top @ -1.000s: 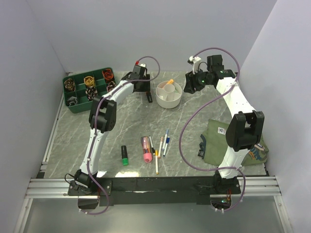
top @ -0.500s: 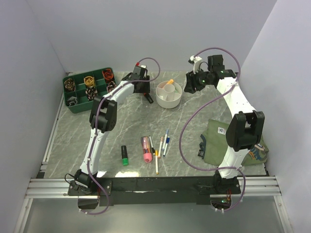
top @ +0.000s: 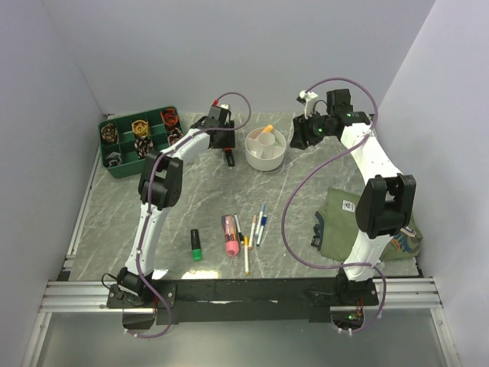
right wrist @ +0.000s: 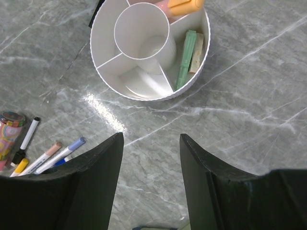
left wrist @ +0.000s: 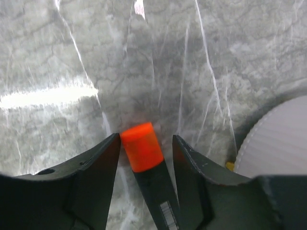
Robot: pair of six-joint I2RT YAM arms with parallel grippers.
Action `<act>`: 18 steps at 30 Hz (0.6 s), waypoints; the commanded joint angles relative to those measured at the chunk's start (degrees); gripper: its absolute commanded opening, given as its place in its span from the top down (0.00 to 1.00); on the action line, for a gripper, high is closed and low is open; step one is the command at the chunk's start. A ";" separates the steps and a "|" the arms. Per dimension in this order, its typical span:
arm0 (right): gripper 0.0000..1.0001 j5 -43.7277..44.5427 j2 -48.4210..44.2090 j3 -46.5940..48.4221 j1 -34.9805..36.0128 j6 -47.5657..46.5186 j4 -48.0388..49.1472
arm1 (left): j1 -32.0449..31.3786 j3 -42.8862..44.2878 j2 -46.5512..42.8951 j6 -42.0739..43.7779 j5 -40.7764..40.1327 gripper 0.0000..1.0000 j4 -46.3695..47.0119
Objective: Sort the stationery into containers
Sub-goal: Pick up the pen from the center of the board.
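My left gripper (top: 228, 151) (left wrist: 145, 138) is part open around a black marker with an orange cap (top: 228, 159) (left wrist: 141, 146), lying on the table, left of the white compartment bowl (top: 266, 148). The bowl's rim (left wrist: 276, 139) shows at the right of the left wrist view. My right gripper (top: 300, 138) (right wrist: 151, 136) is open and empty, right of the bowl (right wrist: 189, 84). The bowl holds a green pen (right wrist: 184, 57), a tan one (right wrist: 196, 47) and an orange-capped one (right wrist: 184, 6). A pink marker (top: 230, 238), a green-capped black marker (top: 195, 245), a thin yellow pen (top: 246, 257) and blue-capped white pens (top: 260, 223) lie at the near middle.
A dark green six-compartment tray (top: 122, 164) with coiled bands stands at the back left. An olive-green cloth pouch (top: 344, 229) lies at the right, by the right arm's base. Grey walls close in the table on three sides.
My left gripper has barely moved, and the marker's orange cap still points toward the far side. My right gripper has stayed in place.
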 commanded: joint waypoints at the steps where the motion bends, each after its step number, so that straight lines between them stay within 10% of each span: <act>1: 0.41 -1.18 -3.24 0.69 -0.40 0.75 0.95 | -0.40 -4.96 -0.53 -1.01 1.83 0.47 -7.83; 7: 0.41 -1.36 -3.24 0.52 -0.31 1.89 1.47 | -0.40 -8.83 -2.03 -0.83 3.58 0.56 -8.00; 13: 0.41 -0.83 -4.38 -0.89 -0.05 2.07 1.91 | -0.48 -9.18 -1.59 0.66 8.41 0.99 -6.77; 18: 0.41 -0.57 -4.73 -0.63 0.13 1.81 1.91 | 1.53 -9.62 -7.91 3.21 17.10 0.99 -5.72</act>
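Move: The orange-ended black pen lies just under the left hand, its orange end showing between the open fingertips and its middle about 4 cm back, 1 cm to the right and 2 cm below. The white round holder stands some 15 cm to this hand's right and 2 cm back, the green tray's middle about 31 cm to its left and 1 cm farther out. From the right hand the pen is about 24 cm left, 6 cm ahead and 18 cm below. Over the pen's orange end the left hand draws back about 2 cm, staying low, and then its fingers close until they are fully shut. As they shut it turns upward, rising some 2.5 cm and shifting slightly to the right towards the white holder, with nothing held between the fingertips. ##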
